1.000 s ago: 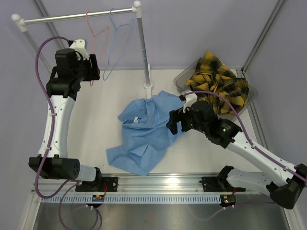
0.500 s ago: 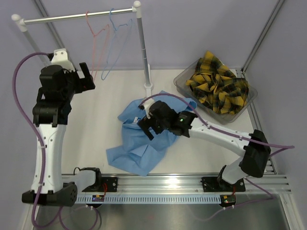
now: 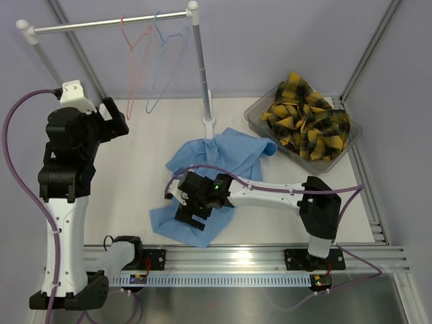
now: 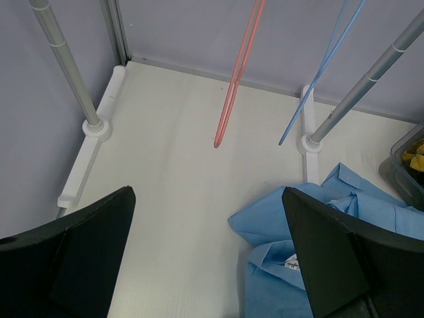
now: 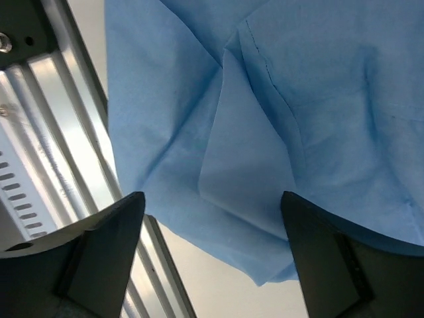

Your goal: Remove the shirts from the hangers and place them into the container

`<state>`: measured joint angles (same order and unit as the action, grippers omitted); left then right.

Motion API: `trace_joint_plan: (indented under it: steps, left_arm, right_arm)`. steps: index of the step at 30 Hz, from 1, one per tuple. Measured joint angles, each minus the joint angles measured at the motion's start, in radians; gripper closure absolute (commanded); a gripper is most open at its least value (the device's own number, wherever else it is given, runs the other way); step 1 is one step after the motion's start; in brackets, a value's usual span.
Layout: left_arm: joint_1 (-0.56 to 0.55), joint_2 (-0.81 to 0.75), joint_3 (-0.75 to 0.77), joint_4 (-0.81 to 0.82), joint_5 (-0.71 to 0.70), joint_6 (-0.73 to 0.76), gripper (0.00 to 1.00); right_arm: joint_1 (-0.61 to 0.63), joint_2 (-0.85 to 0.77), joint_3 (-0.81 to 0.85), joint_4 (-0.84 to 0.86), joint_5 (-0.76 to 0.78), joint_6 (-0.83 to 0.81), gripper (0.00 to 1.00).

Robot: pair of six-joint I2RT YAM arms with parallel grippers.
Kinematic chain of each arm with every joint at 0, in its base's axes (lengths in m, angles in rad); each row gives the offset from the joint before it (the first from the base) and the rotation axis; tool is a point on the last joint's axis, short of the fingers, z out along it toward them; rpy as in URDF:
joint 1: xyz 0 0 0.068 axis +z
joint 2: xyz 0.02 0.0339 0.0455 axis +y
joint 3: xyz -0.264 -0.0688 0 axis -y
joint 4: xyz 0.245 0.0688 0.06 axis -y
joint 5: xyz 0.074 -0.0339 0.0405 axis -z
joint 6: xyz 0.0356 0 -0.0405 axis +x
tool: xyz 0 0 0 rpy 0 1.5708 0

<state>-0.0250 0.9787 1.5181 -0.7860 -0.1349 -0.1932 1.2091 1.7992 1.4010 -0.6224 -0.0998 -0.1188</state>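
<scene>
The light blue shirt (image 3: 226, 152) lies crumpled on the table, off its hanger. My right gripper (image 3: 187, 214) hovers open just over its near-left part; in the right wrist view the folded blue shirt (image 5: 265, 99) fills the space beyond the open gripper (image 5: 212, 252), with nothing between the fingers. The yellow-and-black plaid shirt (image 3: 307, 125) sits bundled in the clear container (image 3: 254, 113) at the back right. The bare red hanger (image 3: 129, 81) and blue hanger (image 3: 165, 74) hang from the rail. My left gripper (image 3: 120, 118) stands open and empty, left of the hangers, facing the red hanger (image 4: 235, 86) and the blue hanger (image 4: 318, 79).
The clothes rack's rail (image 3: 108, 23) spans the back left; its right post (image 3: 200, 67) stands on a foot (image 3: 209, 121) just behind the blue shirt. The left post (image 4: 66, 73) is near the wall. An aluminium rail (image 5: 40, 146) runs along the near table edge.
My left arm has drawn back to the left, away from the hangers, with its jaws opened. My right arm has swung from beside the container across the blue shirt to its near-left part.
</scene>
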Motion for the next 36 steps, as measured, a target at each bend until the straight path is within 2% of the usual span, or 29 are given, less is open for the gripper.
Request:
trace_joint_plan:
  steps: [2,3,4,5,6,7,12,17,25,30,36]
  left_arm:
    - [0.000,0.001,-0.002,-0.005,0.002,-0.003,0.01]
    - [0.000,0.001,-0.002,-0.007,0.003,-0.004,0.01]
    - [0.000,0.001,-0.002,-0.007,0.004,-0.006,0.01]
    - [0.000,0.000,-0.002,-0.007,0.004,-0.007,0.01]
    - [0.000,0.000,-0.002,-0.007,0.004,-0.009,0.01]
    - [0.000,0.000,-0.002,-0.007,0.004,-0.010,0.01]
    - [0.000,0.000,-0.002,-0.007,0.007,-0.013,0.01]
    - [0.000,-0.004,-0.002,-0.007,0.009,-0.014,0.01]
    - [0.000,-0.008,-0.002,-0.007,0.019,-0.015,0.01]
    - [0.000,-0.009,-0.004,-0.007,0.030,-0.019,0.01]
    - [-0.002,-0.010,-0.019,-0.006,0.040,-0.024,0.01]
  right_arm:
    - [0.000,0.047,0.009,0.000,0.002,-0.008,0.21]
    - [0.000,0.071,0.018,-0.004,0.005,-0.010,0.43]
    - [0.000,0.092,0.027,-0.003,0.010,-0.019,0.54]
    - [0.000,0.110,0.035,-0.003,0.014,-0.020,0.75]
    - [0.000,0.122,0.043,-0.003,0.030,-0.021,0.90]
    - [0.000,0.129,0.049,-0.002,0.042,-0.020,1.00]
    - [-0.003,0.114,0.069,0.003,0.133,-0.023,1.00]
    - [-0.049,0.024,0.086,0.000,0.183,-0.018,1.00]
    - [-0.297,-0.151,0.140,0.024,0.328,0.082,1.00]
    - [-0.470,-0.092,0.170,0.025,0.373,0.208,1.00]
    - [-0.612,0.086,0.182,-0.011,0.362,0.397,1.00]
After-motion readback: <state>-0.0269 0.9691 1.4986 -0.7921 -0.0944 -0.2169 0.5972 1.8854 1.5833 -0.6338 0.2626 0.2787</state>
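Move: The near end of the blue shirt lies right beneath my open right fingers, about 4 cm down and 1 cm ahead. The container with the checked shirt is some 33 cm ahead and 35 cm right, level with my hand; the right foot of the rack is about 35 cm ahead, 5 cm right and 5 cm down. From my idle left hand the shirt's near end is roughly 15 cm back, 20 cm right and 35 cm down. I dip my right hand about 4 cm and shut the fingers on the blue shirt's near end, pinching the cloth. Still gripping it, I swing it in a high arc forward and to the right, some 27 cm out and 17 cm across, over the rest of the shirt, coming down about 10 cm past the top of the arc while the hand turns roughly 65 degrees clockwise. ##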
